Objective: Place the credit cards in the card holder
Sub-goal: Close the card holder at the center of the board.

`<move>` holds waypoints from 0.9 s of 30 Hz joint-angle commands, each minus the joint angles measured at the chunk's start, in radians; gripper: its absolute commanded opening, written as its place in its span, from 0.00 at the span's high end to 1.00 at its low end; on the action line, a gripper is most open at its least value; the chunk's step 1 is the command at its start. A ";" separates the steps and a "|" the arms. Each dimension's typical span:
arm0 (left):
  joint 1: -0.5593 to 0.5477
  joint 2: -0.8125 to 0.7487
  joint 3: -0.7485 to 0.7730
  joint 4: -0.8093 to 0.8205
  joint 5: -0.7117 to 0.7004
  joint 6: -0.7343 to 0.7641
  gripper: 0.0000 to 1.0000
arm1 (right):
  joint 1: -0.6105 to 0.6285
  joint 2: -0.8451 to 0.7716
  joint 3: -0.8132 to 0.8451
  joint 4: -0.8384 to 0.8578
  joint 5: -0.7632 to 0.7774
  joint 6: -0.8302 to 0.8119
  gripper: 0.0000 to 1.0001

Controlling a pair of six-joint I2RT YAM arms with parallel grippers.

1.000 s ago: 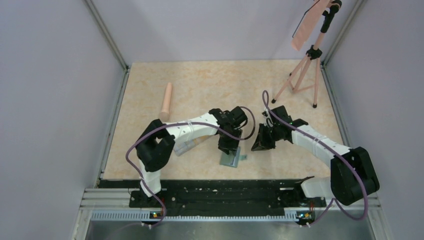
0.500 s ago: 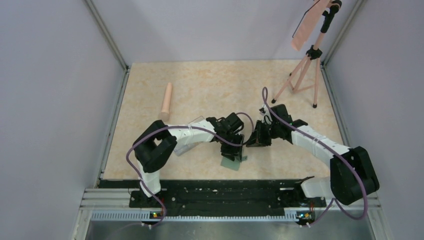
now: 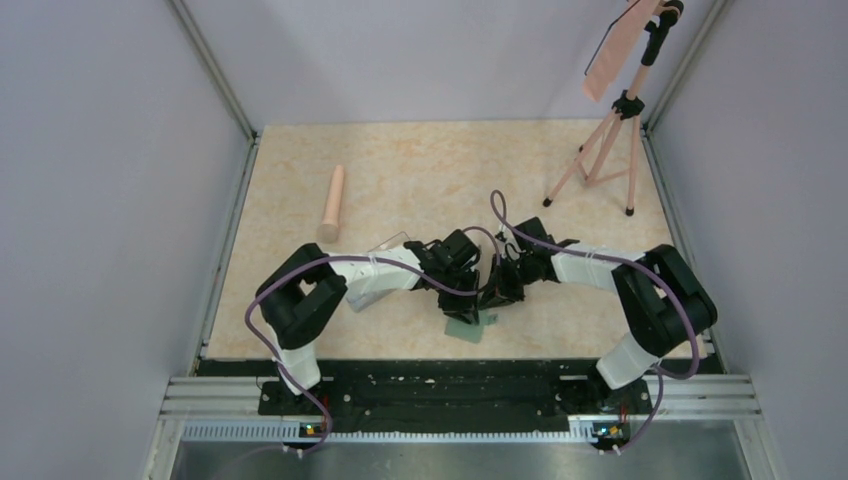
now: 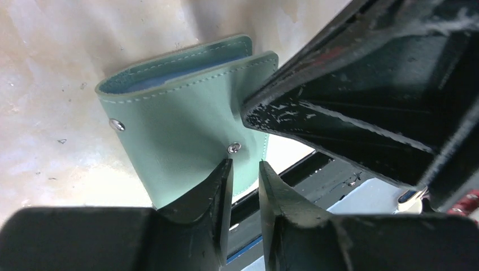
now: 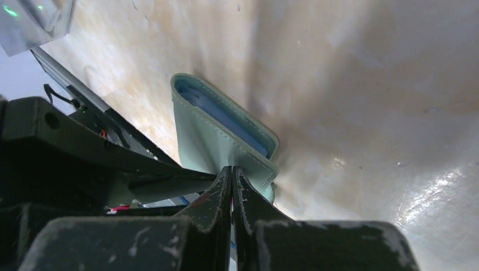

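Note:
The card holder is a muted-green wallet lying folded on the table between both arms. In the left wrist view the card holder shows its outer cover with two metal snaps. My left gripper hovers at the cover's lower edge, jaws a narrow gap apart, with nothing pinched between them. My right gripper is shut, and its joined tips press against the edge of the card holder, whose pale blue pages show inside. From above, the left gripper and right gripper nearly touch. The credit cards are hidden.
A clear plastic box lies under the left forearm. A peach cylinder rests at the back left. A tripod holding a peach board stands at the back right. A black rail runs along the near edge.
The right arm has swung left, bringing its shut gripper up against the card holder. The left gripper has dropped slightly toward the card holder and its jaws have narrowed.

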 commanded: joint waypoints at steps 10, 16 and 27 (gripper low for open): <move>0.000 -0.071 0.043 0.010 -0.023 -0.004 0.51 | 0.007 0.101 0.087 0.019 0.099 -0.051 1.00; -0.020 -0.053 0.087 0.087 0.021 -0.021 0.47 | 0.008 0.119 0.101 -0.001 0.094 -0.057 1.00; -0.098 0.084 0.256 -0.037 -0.043 0.011 0.48 | 0.008 0.131 0.099 -0.010 0.092 -0.064 1.00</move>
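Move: The tab of the card holder lies about 4 cm to the left gripper's right, level with it front to back and some 2 cm below; the folded holder's middle is about 1 cm ahead and 2 cm left. From the closed right fingertips, at the holder's far right corner, that middle is some 4 cm left and 3 cm back. The clear case lies about 17 cm left and 8 cm ahead of the left gripper. Keep the closed right fingertips down on the holder's far right corner and ease them about 1.5 cm forward and slightly left, still bearing down. Meanwhile open the left fingers to roughly twice their gap over the cover, then lift them about 5 cm and carry them some 6 cm right, across the tab to its outer side, in front of the right gripper. ##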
